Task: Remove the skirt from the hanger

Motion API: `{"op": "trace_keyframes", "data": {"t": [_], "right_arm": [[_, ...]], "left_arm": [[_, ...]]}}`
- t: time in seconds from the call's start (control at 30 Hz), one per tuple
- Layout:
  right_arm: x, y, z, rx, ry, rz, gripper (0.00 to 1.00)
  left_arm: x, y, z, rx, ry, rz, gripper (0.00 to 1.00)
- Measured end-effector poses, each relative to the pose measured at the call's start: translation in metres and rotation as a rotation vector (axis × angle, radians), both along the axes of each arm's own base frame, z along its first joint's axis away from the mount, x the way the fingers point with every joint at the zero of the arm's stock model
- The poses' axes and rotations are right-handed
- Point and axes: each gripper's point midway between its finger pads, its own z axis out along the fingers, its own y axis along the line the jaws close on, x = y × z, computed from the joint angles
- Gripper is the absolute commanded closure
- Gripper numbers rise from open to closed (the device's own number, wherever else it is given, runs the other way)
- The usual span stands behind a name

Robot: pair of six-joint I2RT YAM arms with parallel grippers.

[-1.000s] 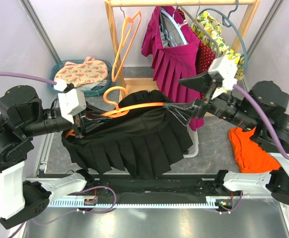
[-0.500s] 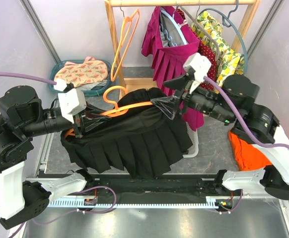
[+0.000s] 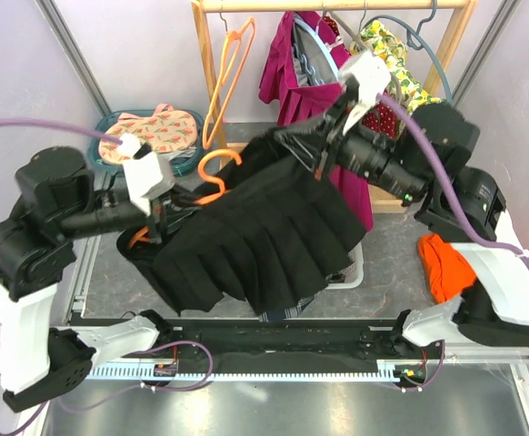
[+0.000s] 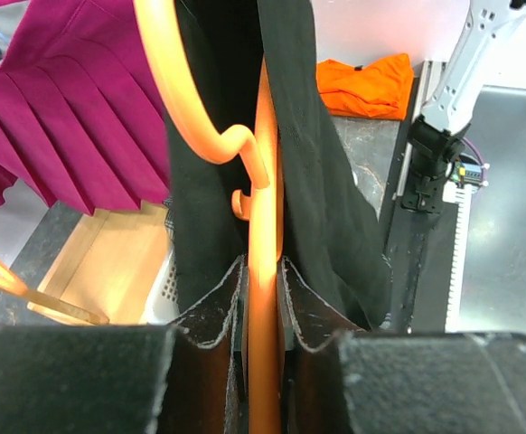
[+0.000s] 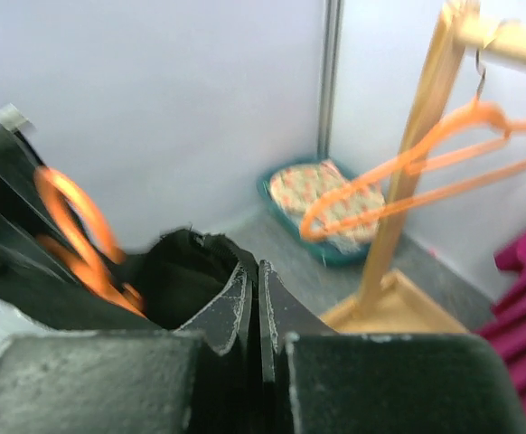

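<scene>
The black pleated skirt (image 3: pixel 264 236) hangs tilted in mid-air between both arms, still threaded on the orange hanger (image 3: pixel 212 173). My left gripper (image 3: pixel 160 211) is shut on the hanger's bar, which runs straight up between the fingers in the left wrist view (image 4: pixel 265 271), with black skirt (image 4: pixel 326 181) draped on both sides of it. My right gripper (image 3: pixel 287 141) is raised at the skirt's upper right and is shut on the skirt's waistband edge (image 5: pixel 186 280). The right wrist view is blurred, with the hanger (image 5: pixel 73 217) at its left.
Behind stands a wooden rack (image 3: pixel 337 5) with a magenta skirt (image 3: pixel 301 82), a lemon-print garment (image 3: pixel 401 73) and a spare orange hanger (image 3: pixel 228 73). A teal basket (image 3: pixel 151 136) of floral cloth sits back left, an orange cloth (image 3: pixel 446 263) at the right, and a white tray (image 3: pixel 351 272) under the skirt.
My right gripper came in from the right, moved up and back and has just shut on the skirt's waistband. The skirt now hangs tilted, and the left arm with the hanger shifted slightly.
</scene>
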Motion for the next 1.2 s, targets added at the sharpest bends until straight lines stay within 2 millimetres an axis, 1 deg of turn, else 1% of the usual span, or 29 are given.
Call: {"op": "trace_keyframes", "data": {"t": [0.1,0.17,0.23,0.27,0.37,0.4,0.5,0.57,0.67,0.77,0.8,0.83,0.93,0.97,1.0,1.07,1.1,1.13,1.17,1.2], "right_arm": [[0.001,0.011,0.032,0.079,-0.017,0.027,0.97],[0.001,0.019,0.039,0.109,-0.011,0.046,0.98],[0.004,0.026,0.035,0.114,0.011,0.054,0.97],[0.008,0.028,0.030,0.113,0.020,0.045,0.98],[0.017,0.037,0.013,0.100,0.066,0.036,0.98],[0.018,0.042,0.004,0.088,0.085,0.043,0.98],[0.022,0.048,-0.004,0.088,0.100,0.038,0.97],[0.022,0.047,-0.006,0.087,0.103,0.030,0.97],[0.022,0.039,-0.004,0.082,0.091,0.000,0.99],[0.028,0.022,-0.005,0.047,0.068,-0.087,0.99],[0.033,0.012,-0.003,0.041,0.054,-0.139,1.00],[0.038,-0.002,0.000,0.030,0.037,-0.200,1.00],[0.041,-0.044,0.010,0.016,-0.008,-0.334,1.00],[0.039,-0.060,0.016,0.020,-0.024,-0.374,1.00],[0.035,-0.077,0.022,0.027,-0.037,-0.413,1.00],[0.026,-0.109,0.035,0.065,-0.061,-0.469,1.00],[0.019,-0.129,0.044,0.097,-0.073,-0.498,1.00],[0.012,-0.144,0.050,0.126,-0.080,-0.518,1.00],[0.008,-0.154,0.054,0.145,-0.084,-0.530,1.00],[0.003,-0.167,0.060,0.172,-0.089,-0.546,1.00]], "left_arm": [[0.021,-0.010,0.003,0.008,0.009,0.028,0.98],[0.039,-0.019,0.011,0.004,0.002,0.054,0.98],[0.055,-0.028,0.020,-0.003,-0.007,0.069,0.98],[0.063,-0.032,0.022,-0.002,-0.005,0.078,0.98],[0.075,-0.040,0.029,-0.004,-0.012,0.098,0.98],[0.078,-0.043,0.034,-0.010,-0.024,0.102,0.98],[0.080,-0.039,0.028,0.015,-0.008,0.137,0.98],[0.079,-0.039,0.026,0.023,-0.004,0.143,0.98],[0.076,-0.040,0.029,0.015,-0.015,0.137,0.98],[0.065,-0.035,0.039,-0.010,-0.044,0.127,0.98],[0.058,-0.030,0.041,-0.018,-0.054,0.124,0.98],[0.050,-0.024,0.045,-0.030,-0.068,0.124,0.98],[0.022,0.005,0.060,-0.079,-0.136,0.143,0.98],[0.009,0.018,0.068,-0.107,-0.171,0.152,0.98],[0.001,0.027,0.073,-0.125,-0.194,0.160,0.98],[-0.019,0.049,0.086,-0.173,-0.253,0.183,0.98],[-0.030,0.063,0.095,-0.207,-0.291,0.201,0.98],[-0.039,0.073,0.104,-0.238,-0.325,0.217,0.98],[-0.045,0.082,0.112,-0.266,-0.353,0.234,0.98],[-0.048,0.086,0.117,-0.282,-0.370,0.246,0.98]]}}
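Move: Both my hands already hold on: the left pinches the orange hanger, the right the black skirt by a corner of its waist. From my left hand the skirt's middle lies about 8 cm right, 4 back and 7 below. From my right hand the skirt's middle is some 10 cm back, 3 left and 8 lower, the hanger's hook about 7 left and 4 back, and the magenta skirt on the rack roughly 12 ahead, 6 right and 12 lower. First I push the hanger forward and somewhat to the right, about 8 cm, with my left hand, while my right hand lifts the skirt's corner a little, then works it left and back down. After that I part them quickly: the left draws the hanger left, back and up, fingers tipping upward, and the right sweeps the skirt some 20 cm to the right and up, turning about 30 degrees clockwise, both grips kept shut. ##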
